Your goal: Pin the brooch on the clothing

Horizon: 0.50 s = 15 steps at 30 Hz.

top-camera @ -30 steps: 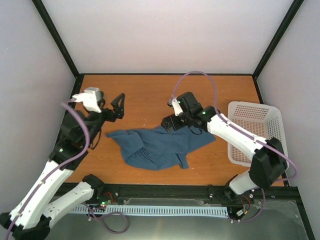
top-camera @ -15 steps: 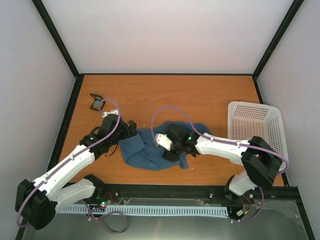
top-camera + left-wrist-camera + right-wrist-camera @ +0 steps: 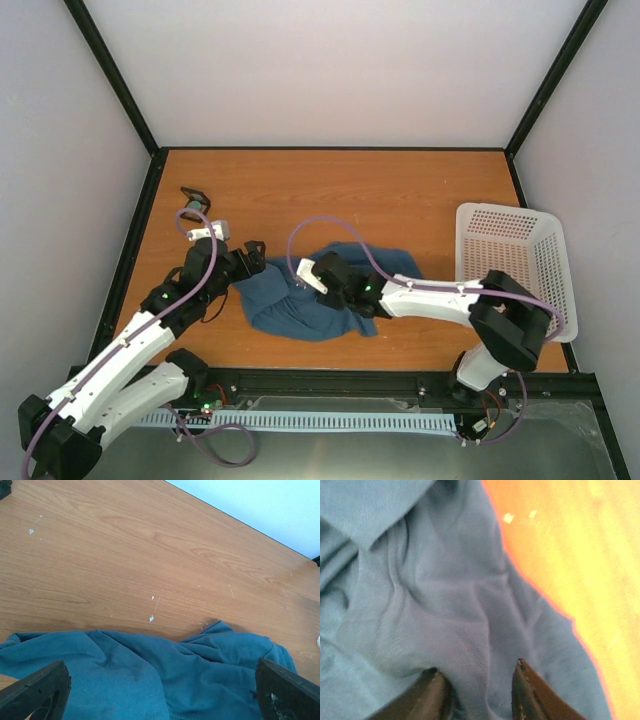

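Note:
The clothing (image 3: 300, 300) is a dark teal T-shirt lying crumpled on the wooden table. My right gripper (image 3: 326, 283) presses down on its middle. In the right wrist view its fingers (image 3: 434, 692) stand partly closed, with a raised fold of the clothing (image 3: 475, 670) between them and a gap still showing. My left gripper (image 3: 252, 260) hovers at the shirt's left edge. It is wide open, and only the flat clothing (image 3: 150, 680) lies between its fingertips (image 3: 37, 690). The tiny pale brooch (image 3: 190, 209) sits in a small black holder (image 3: 196, 194) at the far left, apart from both grippers.
A white mesh basket (image 3: 512, 262) stands at the right edge of the table. Black frame posts rise at the back corners. Small white flecks (image 3: 151, 618) lie on the wood beyond the shirt.
My left gripper swung from near the black holder down to the shirt's left edge. My right gripper moved from the shirt's upper edge onto its middle, and its jaws narrowed around a fold.

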Motion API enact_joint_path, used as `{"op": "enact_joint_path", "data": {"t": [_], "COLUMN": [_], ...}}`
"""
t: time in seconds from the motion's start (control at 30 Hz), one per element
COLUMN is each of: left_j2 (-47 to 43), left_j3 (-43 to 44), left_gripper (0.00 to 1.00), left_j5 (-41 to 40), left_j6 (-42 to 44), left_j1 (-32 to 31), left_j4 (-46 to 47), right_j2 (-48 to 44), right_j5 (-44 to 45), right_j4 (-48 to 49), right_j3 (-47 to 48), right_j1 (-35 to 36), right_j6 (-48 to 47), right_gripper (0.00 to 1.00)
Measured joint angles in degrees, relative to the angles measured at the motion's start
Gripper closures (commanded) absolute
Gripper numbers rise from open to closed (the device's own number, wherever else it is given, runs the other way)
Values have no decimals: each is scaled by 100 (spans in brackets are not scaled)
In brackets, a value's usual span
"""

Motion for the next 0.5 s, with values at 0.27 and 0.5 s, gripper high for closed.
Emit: {"op": "enact_joint_path", "data": {"t": [0.27,0.5], "left_j2": [15,658], "left_j3": [-35,0], "left_gripper": [0,0], "left_j5": [22,562], "left_j6": [116,680], "left_j1": [0,4], "left_j4": [116,496], "right_j2": [-1078,-1141], "right_j5": [-791,-2920], "right_j4": [658,411], "right_j3": [-2,273], "right_j1": [-1329,-4201], "right_j6": [1086,2874], "right_gripper": [97,98]}}
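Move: The clothing lies crumpled under the right hand, its middle about 5 cm to the right, 3 cm back and 5 cm below, with a fold already between the closing fingers. The small open case is some 19 cm left of that hand and 12 cm farther out; the white basket's middle is roughly 38 cm to its right and 3 cm ahead. From the waiting left hand, the clothing's middle is about 12 cm right, 3 cm back and 17 cm down. Up first, then in a fast sweep right and forward towards the basket side, the right hand carries off the fold it pinches as its half-open fingers shut: about 15 cm right, nearly as far forward and 10 cm up, the wrist rolling left side up and swinging some 40 degrees clockwise. Late on, the open left hand eases a few centimetres right and down. ##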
